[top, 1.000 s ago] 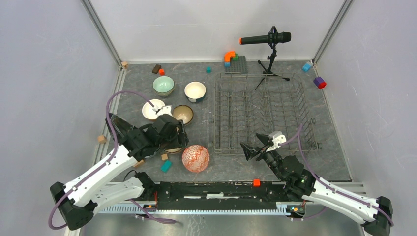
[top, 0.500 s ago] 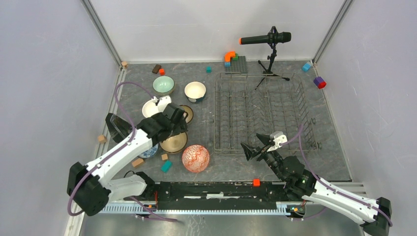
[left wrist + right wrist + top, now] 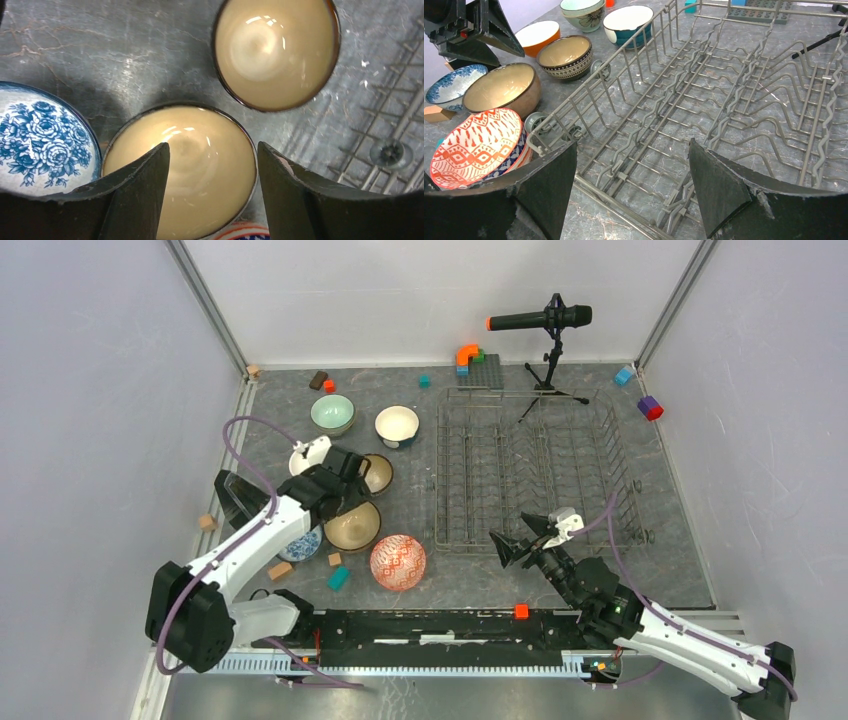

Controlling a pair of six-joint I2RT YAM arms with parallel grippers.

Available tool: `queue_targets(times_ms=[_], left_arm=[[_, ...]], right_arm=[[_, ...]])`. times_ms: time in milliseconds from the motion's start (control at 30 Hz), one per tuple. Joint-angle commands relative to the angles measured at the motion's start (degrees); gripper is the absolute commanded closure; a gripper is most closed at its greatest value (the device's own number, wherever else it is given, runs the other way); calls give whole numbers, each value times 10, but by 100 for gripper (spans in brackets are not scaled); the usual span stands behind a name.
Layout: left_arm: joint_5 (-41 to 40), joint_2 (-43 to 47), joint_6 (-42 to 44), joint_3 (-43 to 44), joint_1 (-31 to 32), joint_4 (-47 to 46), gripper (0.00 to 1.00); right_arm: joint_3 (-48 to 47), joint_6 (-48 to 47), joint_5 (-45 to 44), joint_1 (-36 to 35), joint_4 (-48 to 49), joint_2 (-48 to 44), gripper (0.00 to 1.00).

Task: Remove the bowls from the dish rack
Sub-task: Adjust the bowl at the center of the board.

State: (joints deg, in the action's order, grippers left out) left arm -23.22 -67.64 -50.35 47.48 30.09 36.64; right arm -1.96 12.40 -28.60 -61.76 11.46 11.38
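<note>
The dish rack [image 3: 530, 470] stands right of centre with no bowl in it. Several bowls stand on the table to its left: pale green [image 3: 332, 412], cream-and-teal [image 3: 397, 425], dark striped [image 3: 378, 472], brown [image 3: 353, 527], blue floral [image 3: 300, 545] and red-white patterned [image 3: 398, 562]. My left gripper [image 3: 350, 488] hovers open above the brown bowl [image 3: 200, 170], one finger over its inside and one outside its rim, gripping nothing. It partly hides an orange bowl [image 3: 538, 35]. My right gripper [image 3: 633, 145] is open and empty over the rack's near left corner [image 3: 614, 175].
A microphone on a tripod [image 3: 545, 320] stands behind the rack, next to a grey studded plate [image 3: 485, 370]. Small toy blocks are scattered about: teal [image 3: 338, 577], blue [image 3: 623, 375], purple-red [image 3: 650, 407] and wooden [image 3: 207, 522].
My left gripper has moved away from the near side toward the far bowls. The brown bowl it covered now shows almost in full on the table. The right arm has not moved.
</note>
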Motion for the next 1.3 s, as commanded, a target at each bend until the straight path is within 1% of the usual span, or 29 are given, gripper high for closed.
queue_targets(times_ms=[0,100,167,267,367,533,633,833,1067,1200,1267], left_arm=[[12,-15,-18,25,-30,-26,30],[4,-37,1,63,-32,-20,31],[-7,-55,9,85,-33,0,31],[-15,-75,18,91,-36,10,31],[-14,-98,20,96,-49,-1,31],[-9,-158,37,140,-65,2,33],[-11,-193,44,158,-75,1,35],[18,-251,55,188,-91,-1,44],[18,-273,55,194,-97,-1,54],[23,-284,56,209,-99,-2,55],[21,-290,58,219,-99,-2,57]], right_arm=[[10,0,0,1,22,11,13],[6,1,5,1,23,18,13],[4,1,3,1,17,16,13],[4,0,0,0,7,2,13],[12,-2,-5,0,12,-7,13],[3,1,4,1,6,6,13],[1,3,6,1,0,3,13],[8,6,4,1,-9,-23,13],[11,8,-1,1,-32,-47,13],[11,9,0,1,-32,-49,13],[8,9,0,1,-37,-48,13]])
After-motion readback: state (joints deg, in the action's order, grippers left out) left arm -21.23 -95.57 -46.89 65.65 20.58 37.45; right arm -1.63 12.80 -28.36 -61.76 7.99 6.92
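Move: The left hand, empty, hangs over the far part of the large brown bowl, whose centre is about 2 cm back and 2 cm to its left. It is heading for the small brown bowl, about 9 cm ahead, 3 cm right and 8 cm below. The orange bowl lies some 11 cm ahead and 10 cm left, the teal bowl 18 cm ahead and 8 cm right. From the right hand, the small brown bowl is roughly 13 cm ahead, 27 cm left and 12 cm lower. Fingertips end up astride the left rim of the small brown bowl, one inside it and one outside, though a firm touch can't be seen. The left hand goes forward about 8 cm, with a slight rise early on, then sinks some 5 cm from that height as the wrist tips roughly 10 degrees steeper. The fingers draw partly together on the way down, staying open. ##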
